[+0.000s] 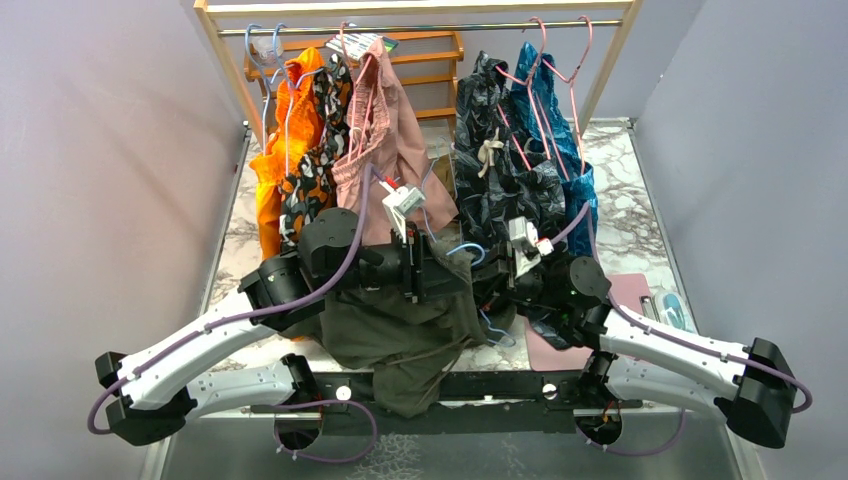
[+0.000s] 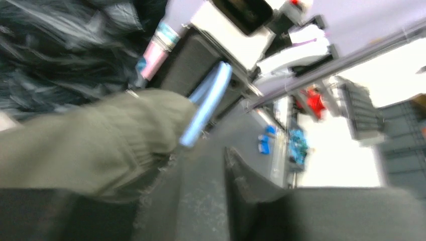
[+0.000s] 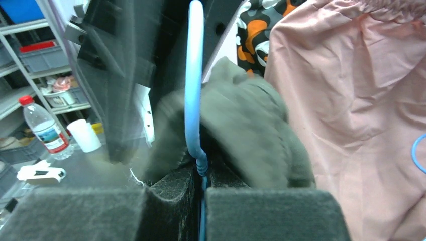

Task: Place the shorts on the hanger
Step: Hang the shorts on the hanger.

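Note:
The olive-green shorts (image 1: 410,335) hang in a bunch between the two arms at the table's near side. In the left wrist view the shorts (image 2: 90,150) bulge just left of my left gripper (image 2: 226,153). Its jaws stand slightly apart and nothing shows between them. The view is blurred. The light-blue hanger (image 2: 206,103) crosses just beyond the cloth. My right gripper (image 3: 202,175) is shut on the hanger (image 3: 193,75) at its twisted neck, and the wire runs up past a fold of the shorts (image 3: 251,130). In the top view the left gripper (image 1: 445,268) and the right gripper (image 1: 497,270) face each other closely.
A wooden rack (image 1: 420,8) at the back holds orange (image 1: 275,160), leaf-print (image 1: 315,170), dusty-pink (image 1: 385,150), dark grey (image 1: 500,170) and blue (image 1: 560,120) garments on wire hangers. A pink mat (image 1: 625,290) lies on the marble table (image 1: 640,200) at the right.

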Tool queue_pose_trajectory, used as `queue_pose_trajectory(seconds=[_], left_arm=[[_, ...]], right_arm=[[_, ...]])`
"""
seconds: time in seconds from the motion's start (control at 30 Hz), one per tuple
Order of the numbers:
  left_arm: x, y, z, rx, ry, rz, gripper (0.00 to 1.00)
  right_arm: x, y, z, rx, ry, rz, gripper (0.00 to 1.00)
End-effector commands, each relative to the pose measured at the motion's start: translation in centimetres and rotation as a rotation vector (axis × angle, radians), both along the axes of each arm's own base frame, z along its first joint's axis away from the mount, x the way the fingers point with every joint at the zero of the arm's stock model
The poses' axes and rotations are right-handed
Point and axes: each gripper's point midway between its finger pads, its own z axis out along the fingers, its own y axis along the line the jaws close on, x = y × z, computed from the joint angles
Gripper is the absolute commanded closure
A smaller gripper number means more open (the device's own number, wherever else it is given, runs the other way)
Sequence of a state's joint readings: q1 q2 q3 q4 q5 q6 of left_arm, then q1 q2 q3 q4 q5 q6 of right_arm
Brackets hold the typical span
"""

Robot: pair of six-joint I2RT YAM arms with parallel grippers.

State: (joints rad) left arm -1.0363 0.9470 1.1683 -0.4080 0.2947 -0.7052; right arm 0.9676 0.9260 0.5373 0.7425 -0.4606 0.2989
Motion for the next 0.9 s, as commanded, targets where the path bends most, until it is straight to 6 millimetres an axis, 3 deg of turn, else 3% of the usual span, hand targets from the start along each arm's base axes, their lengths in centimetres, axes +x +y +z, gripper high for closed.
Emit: queue_pose_trajectory(seconds=[0.0,0.1,0.17,0.33,0.47,0.7,0.87], left_arm=[[-1.5,-0.2,3.5,-0.124,-0.031,-0.07,0.45],[-2.2,0.3,5.4,-0.196,-0.058,-0.092,0.23],[-2.5,0.6,6.0,-0.216,-0.072,-0.098,0.18],[-3.0,1.3,6.9,-0.24,-0.105,-0.11,0.16],[-3.6,2.5,8.9,-0.288,-0.161,-0.112,0.15],[-5.9,5.9,16.3,-0.557,-0.368,-0.133,0.09],[-5.9,7.1,18.9,-0.566,-0.53,-0.098,0.01]], right_arm=[[-2.2,-1.7,4.7,0.183,-0.069,0.063,0.99],[-2.6,-2.3,5.3,0.225,-0.073,0.064,0.99],[-2.7,-2.6,5.7,0.259,-0.073,0.062,0.99],[-3.1,-3.5,6.9,0.336,-0.083,0.072,0.99],[-3.6,-3.9,7.5,0.379,-0.082,0.091,0.99],[-4.3,-5.1,8.8,0.455,-0.095,0.108,0.99],[-5.6,-6.4,10.1,0.453,-0.168,0.111,0.99]])
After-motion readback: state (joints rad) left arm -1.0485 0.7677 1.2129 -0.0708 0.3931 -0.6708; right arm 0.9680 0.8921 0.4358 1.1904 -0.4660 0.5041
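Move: The olive shorts' waistband is right at the left hand, some 2 cm to its right and 2 cm below; from the right hand, still shut on the blue hanger, it is about 4 cm left and 2 cm below. The hanger's hook stands roughly 4 cm ahead of the left hand, 4 cm to its right and 3 cm above. The pink shorts hang some 18 cm ahead of it and 8 cm left, the black trousers about 18 cm ahead and 9 cm right. Upward and away from the hanger, the left hand lets go of the shorts, its barely parted fingers spreading wide, and climbs about 14 cm while drawing some 5 cm back and 5 cm left, fingertips tilting up. The right hand keeps its grip on the hanger and lifts it about 6 cm, easing back and right, its left-pointing fingers tipping up by some 20 degrees. ##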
